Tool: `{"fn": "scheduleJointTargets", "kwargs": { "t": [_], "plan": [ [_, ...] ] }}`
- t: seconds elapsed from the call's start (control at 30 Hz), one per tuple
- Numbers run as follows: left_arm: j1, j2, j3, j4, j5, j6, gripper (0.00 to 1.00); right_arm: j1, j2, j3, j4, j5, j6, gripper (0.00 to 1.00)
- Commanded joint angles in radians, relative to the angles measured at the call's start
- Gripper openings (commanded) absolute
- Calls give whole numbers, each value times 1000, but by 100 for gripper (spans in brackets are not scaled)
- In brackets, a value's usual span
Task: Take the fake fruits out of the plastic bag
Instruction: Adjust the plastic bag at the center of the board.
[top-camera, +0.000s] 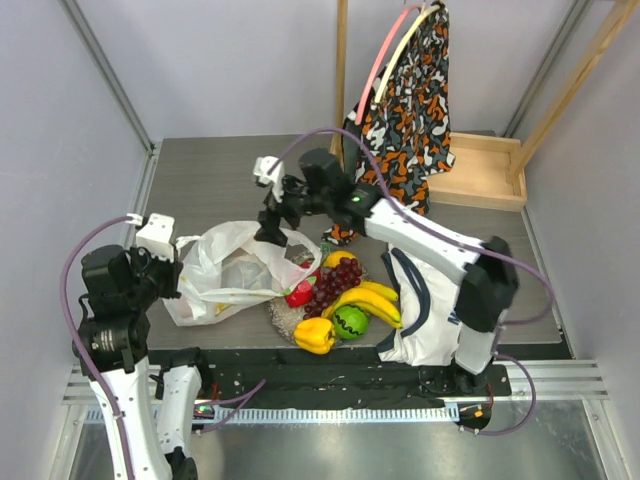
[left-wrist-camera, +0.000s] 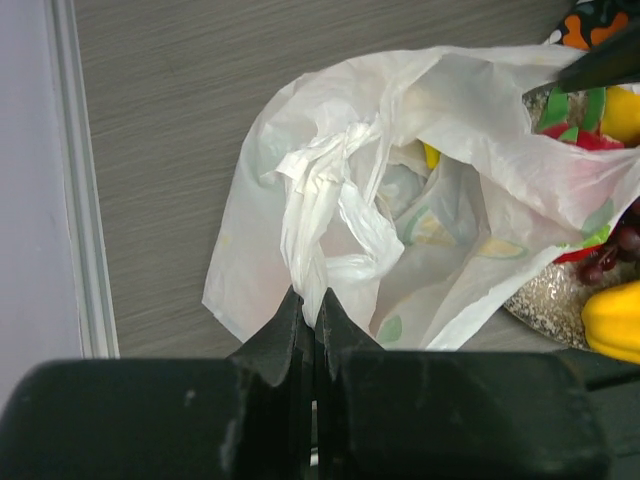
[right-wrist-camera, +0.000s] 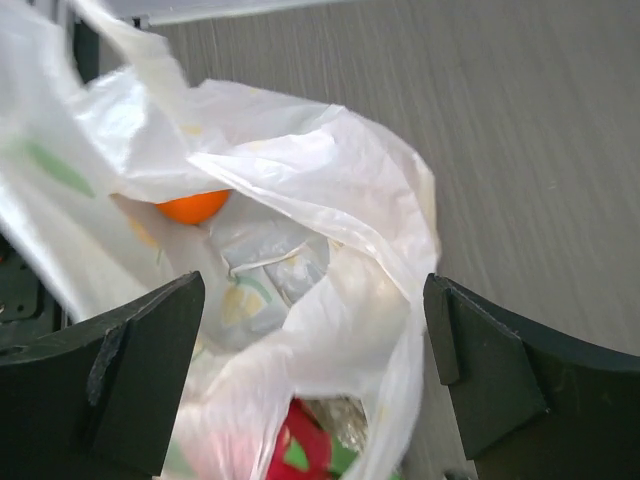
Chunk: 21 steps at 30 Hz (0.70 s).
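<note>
The plastic bag (top-camera: 232, 268) lies crumpled on the table's left half, its mouth facing right. My left gripper (left-wrist-camera: 312, 300) is shut on the bag's twisted handle (left-wrist-camera: 322, 215) at its left end. My right gripper (right-wrist-camera: 315, 340) hangs wide open over the bag's right rim, with white film between the jaws but not pinched. An orange (right-wrist-camera: 193, 206) shows inside the bag. Outside, by the mouth, lie a red fruit (top-camera: 299, 293), purple grapes (top-camera: 336, 279), bananas (top-camera: 373, 301), a green ball (top-camera: 350, 321) and a yellow pepper (top-camera: 315, 336).
An orange-black patterned cloth bag (top-camera: 412, 105) hangs from a wooden stand (top-camera: 487, 172) at the back right. A white tote bag with navy handles (top-camera: 425, 315) lies beside the fruits, near my right arm's base. A speckled mat (top-camera: 284, 318) sits under the fruit pile.
</note>
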<state>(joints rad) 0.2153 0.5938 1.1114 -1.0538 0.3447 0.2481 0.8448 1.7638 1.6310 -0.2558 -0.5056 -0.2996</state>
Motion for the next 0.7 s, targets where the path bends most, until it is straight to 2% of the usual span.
{"fn": "scheduleJointTargets", "kwargs": {
  "t": [0.0, 0.13, 0.27, 0.67],
  "plan": [
    [-4, -3, 59, -87, 4, 77, 0, 48, 209, 139, -34, 62, 47, 100],
    [-4, -23, 65, -110, -22, 123, 0, 69, 286, 181, -10, 316, -7, 100],
    [-4, -34, 62, -121, -29, 129, 0, 73, 304, 194, -17, 488, -88, 100],
    [-4, -31, 30, -83, -13, 131, 0, 53, 158, 148, -86, 456, -179, 98]
  ]
}}
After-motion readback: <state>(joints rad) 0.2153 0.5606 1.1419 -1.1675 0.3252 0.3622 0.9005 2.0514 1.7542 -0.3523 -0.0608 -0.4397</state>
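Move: The right hand, wide open, has the plastic bag's loose far rim about 8 cm ahead, 1 cm to its right and some 18 cm below. The red pepper lies level with this hand, about 6 cm to its right, 22 cm down; the grapes are roughly 2 cm ahead and 13 cm to its right, just as low. From the left hand, already pinching the bag's near-left handle, that rim is some 14 cm ahead, 21 cm right and 16 cm lower. Plunging about 16 cm, the right hand drops onto the bag's far rim while working 7 cm forward, then eases back up 3–4 cm; a brief swing left is undone. Its fingers stay wide open, tip some 20 degrees further down and turn clockwise, ending astride the rim. The left hand keeps its pinch on the handle and draws back about 2 cm. ##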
